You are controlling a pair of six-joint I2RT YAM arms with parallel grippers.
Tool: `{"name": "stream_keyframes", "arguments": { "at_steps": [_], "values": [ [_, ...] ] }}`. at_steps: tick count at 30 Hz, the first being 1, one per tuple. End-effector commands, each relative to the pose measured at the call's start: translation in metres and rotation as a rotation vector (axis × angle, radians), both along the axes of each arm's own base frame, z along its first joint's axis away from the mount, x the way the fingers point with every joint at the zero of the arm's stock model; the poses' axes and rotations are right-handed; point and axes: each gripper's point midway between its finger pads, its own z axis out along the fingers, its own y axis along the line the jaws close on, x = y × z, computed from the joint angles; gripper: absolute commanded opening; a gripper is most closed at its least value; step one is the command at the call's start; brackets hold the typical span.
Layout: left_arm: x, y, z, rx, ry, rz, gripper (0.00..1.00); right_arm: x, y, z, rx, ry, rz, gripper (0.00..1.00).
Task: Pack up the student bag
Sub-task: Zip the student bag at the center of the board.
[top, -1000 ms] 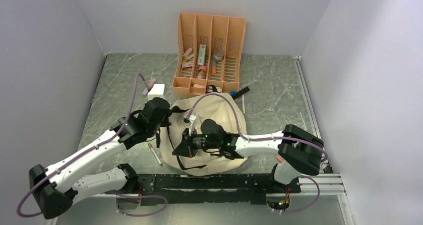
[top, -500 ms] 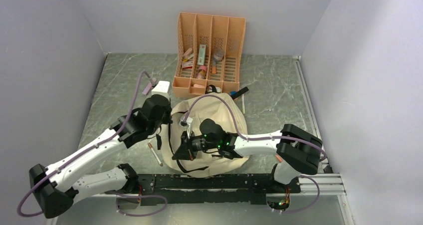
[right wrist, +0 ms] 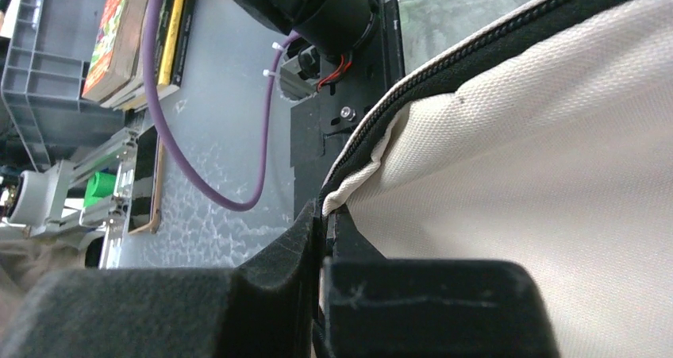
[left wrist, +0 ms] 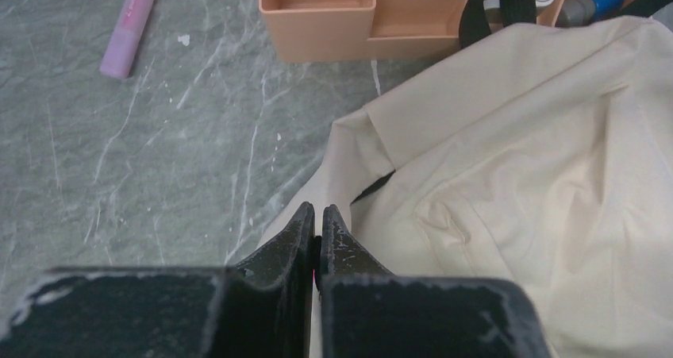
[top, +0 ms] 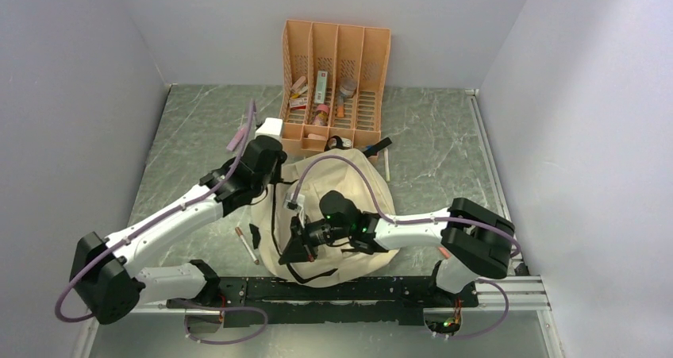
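The student bag (top: 349,195), cream fabric with black straps, lies bunched in the middle of the table between both arms. My left gripper (top: 274,177) is at its far left edge, shut on a fold of the bag (left wrist: 516,175); the jaws (left wrist: 319,215) are pressed together with the cream edge between them. My right gripper (top: 300,248) is at the bag's near left edge. It is shut (right wrist: 321,211) on the rim of the bag (right wrist: 516,175), just below the black zipper trim (right wrist: 444,64).
An orange slotted organiser (top: 333,80) with small items stands just behind the bag. A purple-pink highlighter (top: 236,140) lies at the back left. A pen (top: 247,245) lies left of the bag. A white stick (top: 386,166) and a dark marker (top: 377,146) lie at the back right.
My left gripper has moved back and right toward the organiser, drawing the bag's edge with it. The right gripper has dropped slightly nearer.
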Motion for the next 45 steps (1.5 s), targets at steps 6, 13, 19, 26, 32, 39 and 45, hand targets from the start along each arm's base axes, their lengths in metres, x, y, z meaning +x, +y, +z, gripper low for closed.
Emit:
{"name": "stream_keyframes", "arguments": {
  "at_steps": [6,13,19,26,32,39,45],
  "values": [
    [0.072,-0.019,0.051,-0.129,-0.188,0.021,0.05,-0.054,-0.031,-0.008,-0.050,0.068,0.246,0.00],
    [0.071,-0.027,0.044,-0.159,-0.157,-0.033,0.05,-0.030,-0.027,0.009,-0.013,-0.038,0.098,0.20],
    [0.049,-0.027,0.046,-0.198,-0.141,-0.096,0.05,0.050,-0.031,0.051,0.086,-0.183,-0.379,0.42],
    [0.030,-0.028,0.051,-0.238,-0.150,-0.156,0.05,0.138,-0.054,0.074,0.182,-0.261,-0.737,0.47],
    [0.023,-0.038,0.051,-0.265,-0.136,-0.224,0.05,0.182,-0.056,0.084,0.306,-0.266,-0.702,0.48],
    [0.022,-0.044,0.057,-0.278,-0.143,-0.253,0.05,0.196,-0.038,0.096,0.413,-0.411,-0.574,0.49],
    [0.020,-0.043,0.058,-0.279,-0.144,-0.260,0.05,0.211,-0.035,0.101,0.490,-0.384,-0.560,0.50]
  ]
}}
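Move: The left fingers hold the zip pull; the zip's open end lies about 4 cm ahead, 3 cm right and 5 cm below them. The storage rack's front row is some 14 cm ahead and 12 cm right of the left hand. The right hand pinches the bag's near zip edge; from it the zip slider lies about 19 cm ahead, 2 cm left and 5 cm up, and the marker roughly 6 cm ahead, 11 cm left and 10 cm below. Open the right gripper about halfway to let go of the bag's near zip edge, lift it, then sweep it some 20 cm forward along the bag towards the zip slider, swinging it clockwise. Meanwhile keep the zip pull pinched in the left fingers: draw it forward and down about 4 cm, then raise it roughly 6 cm, easing back and right. ##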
